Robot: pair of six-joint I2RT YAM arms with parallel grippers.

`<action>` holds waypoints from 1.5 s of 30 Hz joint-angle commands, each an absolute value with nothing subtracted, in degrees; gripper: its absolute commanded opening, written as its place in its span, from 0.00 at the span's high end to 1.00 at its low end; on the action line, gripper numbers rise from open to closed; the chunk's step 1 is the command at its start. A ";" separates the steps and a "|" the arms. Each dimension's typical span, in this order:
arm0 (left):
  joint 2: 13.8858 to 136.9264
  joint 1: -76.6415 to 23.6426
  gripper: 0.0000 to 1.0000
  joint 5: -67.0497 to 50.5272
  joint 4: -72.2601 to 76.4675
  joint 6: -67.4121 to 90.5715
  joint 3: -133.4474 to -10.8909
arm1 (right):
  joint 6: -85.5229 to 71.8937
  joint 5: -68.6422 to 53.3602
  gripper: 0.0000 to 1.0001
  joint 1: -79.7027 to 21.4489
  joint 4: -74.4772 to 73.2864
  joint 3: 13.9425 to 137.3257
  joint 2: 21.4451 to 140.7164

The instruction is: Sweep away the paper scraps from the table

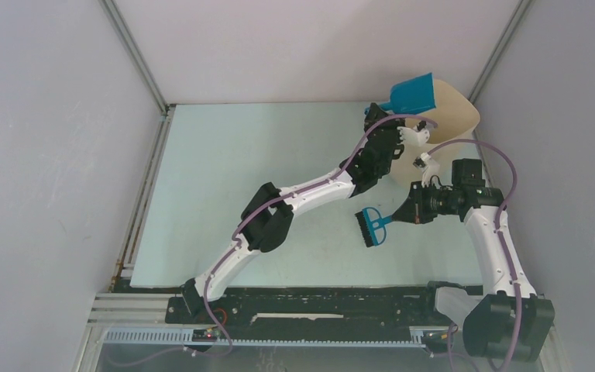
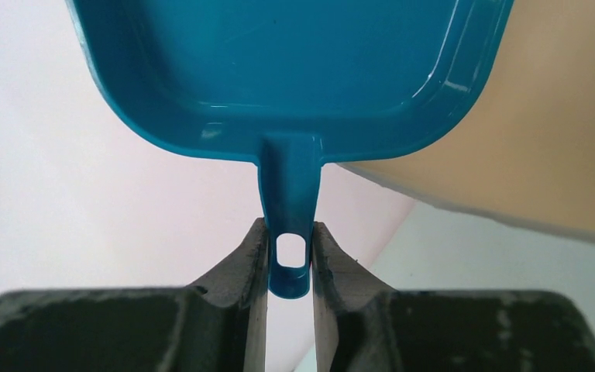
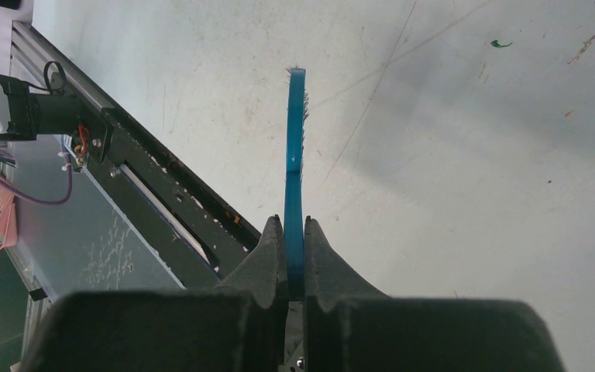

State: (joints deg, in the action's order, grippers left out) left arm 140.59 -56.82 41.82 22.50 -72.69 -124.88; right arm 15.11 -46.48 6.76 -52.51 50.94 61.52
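My left gripper [image 1: 380, 113] [image 2: 289, 229] is shut on the handle of the blue dustpan [image 1: 412, 94] [image 2: 279, 70], which it holds tilted over the beige bin [image 1: 455, 116] at the table's far right corner. The pan's inside shows nothing in it. My right gripper [image 1: 404, 214] [image 3: 294, 225] is shut on the handle of the small blue hand brush [image 1: 372, 225] [image 3: 295, 139], held just above the pale green table [image 1: 240, 170], bristles toward the left. No paper scraps show on the table; only a tiny green fleck [image 3: 499, 44] lies there.
The bin's beige wall [image 2: 558, 139] fills the right of the left wrist view. Metal rails [image 1: 143, 201] edge the table's left side, and a black rail [image 1: 302, 306] runs along the near edge. Grey walls enclose the table on three sides.
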 commanded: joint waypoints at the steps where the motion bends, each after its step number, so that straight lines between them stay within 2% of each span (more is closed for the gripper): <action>1: 135.78 -57.06 1.00 43.14 20.57 -60.37 -130.60 | 16.30 -47.88 1.00 7.16 -52.86 52.65 60.73; 18: 130.94 -56.42 1.00 44.18 12.03 -42.40 -133.22 | 16.57 -48.16 1.00 7.86 -53.08 52.64 60.38; 27: 121.81 -53.01 1.00 43.44 -0.18 -30.10 -132.51 | 16.62 -48.43 1.00 8.00 -53.08 52.72 61.16; 34: 112.33 -52.75 1.00 45.55 -13.37 -19.86 -122.64 | 17.11 -48.76 1.00 8.63 -53.35 52.73 60.44; 45: 91.84 -52.74 1.00 35.58 -25.78 4.19 -89.97 | 17.91 -49.37 1.00 9.40 -53.88 52.55 58.30</action>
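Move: The bin the left hand has been emptying into stands about 16 cm to its right and level with it fore and aft, its middle some 15 cm lower. The held dustpan's middle is about 9 cm to the hand's right and 5 cm ahead, at the hand's height. The brush is roughly 28 cm back from the left hand, 2 cm left and 20 cm below. From the right hand, the bin lies some 26 cm ahead, 11 cm right and slightly lower. Keeping its pinch on the dustpan handle, the left hand first rolls its right side up almost on the spot, turning the pan back out of its dumping tilt while rising about 4 cm. It then lifts to some 12 cm above its start as it swings left, away from the bin, and goes on left and back while sinking again, ending about 16 cm left and 10 cm back, rolled some 40 degrees and with the fingers tipped down. ##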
